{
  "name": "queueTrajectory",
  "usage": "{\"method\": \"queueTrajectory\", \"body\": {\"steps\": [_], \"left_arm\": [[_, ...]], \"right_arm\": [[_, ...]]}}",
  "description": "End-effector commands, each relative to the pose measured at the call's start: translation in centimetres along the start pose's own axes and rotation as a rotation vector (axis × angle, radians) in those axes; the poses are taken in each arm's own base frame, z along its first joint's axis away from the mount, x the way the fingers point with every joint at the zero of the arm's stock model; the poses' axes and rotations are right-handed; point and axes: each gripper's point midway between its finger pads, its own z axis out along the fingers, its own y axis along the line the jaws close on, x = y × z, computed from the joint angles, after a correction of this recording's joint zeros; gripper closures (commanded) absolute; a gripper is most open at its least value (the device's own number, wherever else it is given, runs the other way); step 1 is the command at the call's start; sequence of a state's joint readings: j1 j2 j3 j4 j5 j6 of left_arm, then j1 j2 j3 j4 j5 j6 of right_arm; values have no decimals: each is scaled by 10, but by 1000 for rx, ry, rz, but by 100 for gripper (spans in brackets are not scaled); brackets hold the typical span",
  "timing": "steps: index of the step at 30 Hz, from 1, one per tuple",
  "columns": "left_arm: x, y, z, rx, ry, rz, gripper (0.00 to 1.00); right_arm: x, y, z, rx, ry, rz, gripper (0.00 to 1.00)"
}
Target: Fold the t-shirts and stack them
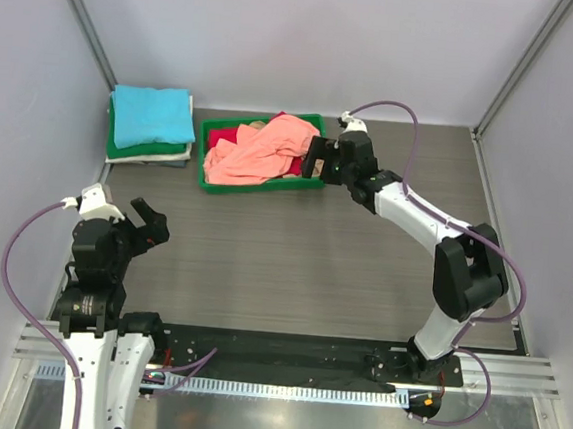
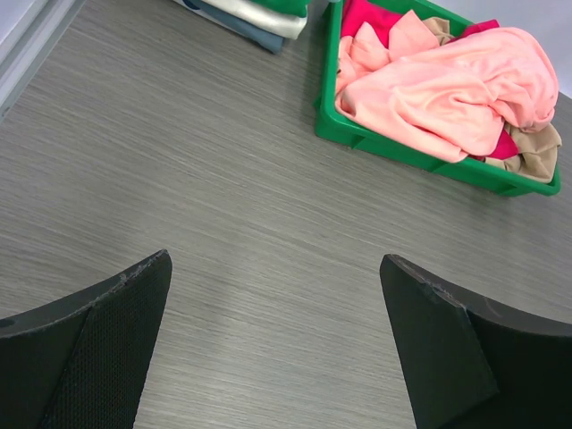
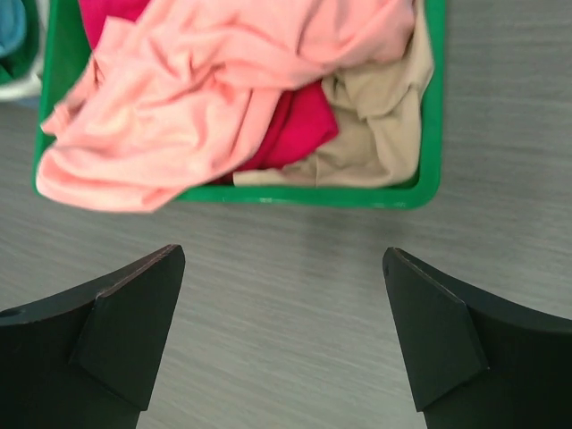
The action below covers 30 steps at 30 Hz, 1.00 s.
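A crumpled salmon-orange t-shirt lies on top of a heap in the green tray. It spills over the tray's near rim. Under it show a red t-shirt and a beige t-shirt. Left of the tray is a stack of folded t-shirts with a turquoise one on top. My right gripper hangs open and empty at the tray's right near corner. My left gripper is open and empty over bare table near its base.
The wood-grain table is walled by pale panels at the back and both sides. The tray and the stack sit along the back edge. The arm bases stand on a black rail at the near edge.
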State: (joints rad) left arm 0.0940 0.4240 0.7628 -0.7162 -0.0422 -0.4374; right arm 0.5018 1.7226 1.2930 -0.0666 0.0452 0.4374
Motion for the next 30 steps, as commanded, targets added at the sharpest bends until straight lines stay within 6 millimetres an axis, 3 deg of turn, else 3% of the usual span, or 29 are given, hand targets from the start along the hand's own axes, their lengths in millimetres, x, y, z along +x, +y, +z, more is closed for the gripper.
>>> {"method": "queueTrajectory", "body": {"steps": [1, 2, 3, 6, 9, 10, 11, 12, 13, 14, 16, 17, 18, 20, 25, 26, 29, 30], "left_arm": [[-13, -6, -3, 22, -39, 7, 0], [-12, -5, -3, 22, -37, 7, 0], [-13, -6, -3, 22, -37, 7, 0], [-13, -6, -3, 23, -39, 7, 0], [-13, -6, -3, 25, -41, 7, 0], [-12, -6, -3, 26, -41, 6, 0], [-13, -6, -4, 24, -43, 8, 0], [-13, -6, -4, 25, -45, 8, 0], [-13, -6, -4, 26, -44, 8, 0], [-13, -6, -4, 27, -45, 8, 0], [-13, -6, -4, 25, -45, 8, 0], [-13, -6, -4, 28, -45, 8, 0], [-13, -6, -4, 25, -46, 7, 0], [-13, -5, -5, 24, -48, 7, 0], [-14, -5, -6, 24, -58, 5, 0], [-15, -5, -7, 24, -60, 5, 0], [-14, -6, -6, 27, -57, 4, 0], [-14, -6, -6, 27, -55, 5, 0]], "right_arm": [[9, 21, -13, -61, 25, -62, 0], [5, 25, -11, -65, 24, -66, 0], [19, 30, -5, -89, 78, -65, 0], [21, 45, 11, -122, 94, -81, 0], [1, 58, 30, -124, 52, -106, 0], [10, 53, 46, -104, 72, -111, 0], [-7, 61, 51, -115, 38, -121, 0], [-14, 58, 58, -82, 19, -121, 0], [-4, 52, 74, -58, 41, -123, 0], [-20, 59, 77, -61, 8, -125, 0], [-25, 56, 88, -33, -3, -121, 0], [-16, 53, 100, -19, 15, -123, 0], [-28, 58, 101, -20, -4, -118, 1], [-33, 55, 113, 17, -19, -115, 0], [-46, 33, 126, 159, -75, -142, 0], [-57, 30, 126, 193, -105, -147, 0], [-48, 16, 142, 256, -87, -181, 0], [-55, 20, 144, 250, -93, -184, 0]]}}
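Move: From the right gripper, the coral t-shirt heaped in the green bin has its middle about 13 cm ahead and 12 cm to the left, some 11 cm below. The green bin sits under it, centred on the same spot. The tan shirt lies about 9 cm ahead and 3 cm left; the red shirt's left part is roughly 15 cm ahead and 21 cm left. From the left gripper, the coral t-shirt is around 33 cm ahead and 21 cm to the right. Swing the open right gripper over the bin's near edge to the right-hand part of the coral t-shirt: first dip slightly back and down, then sweep forward and left, ending about 12 cm forward, 7 cm left and 4 cm lower. Near the end ease slightly back to the right and roll the left side of the hand down some 10 degrees, keeping the fingers wide open above the cloth. ##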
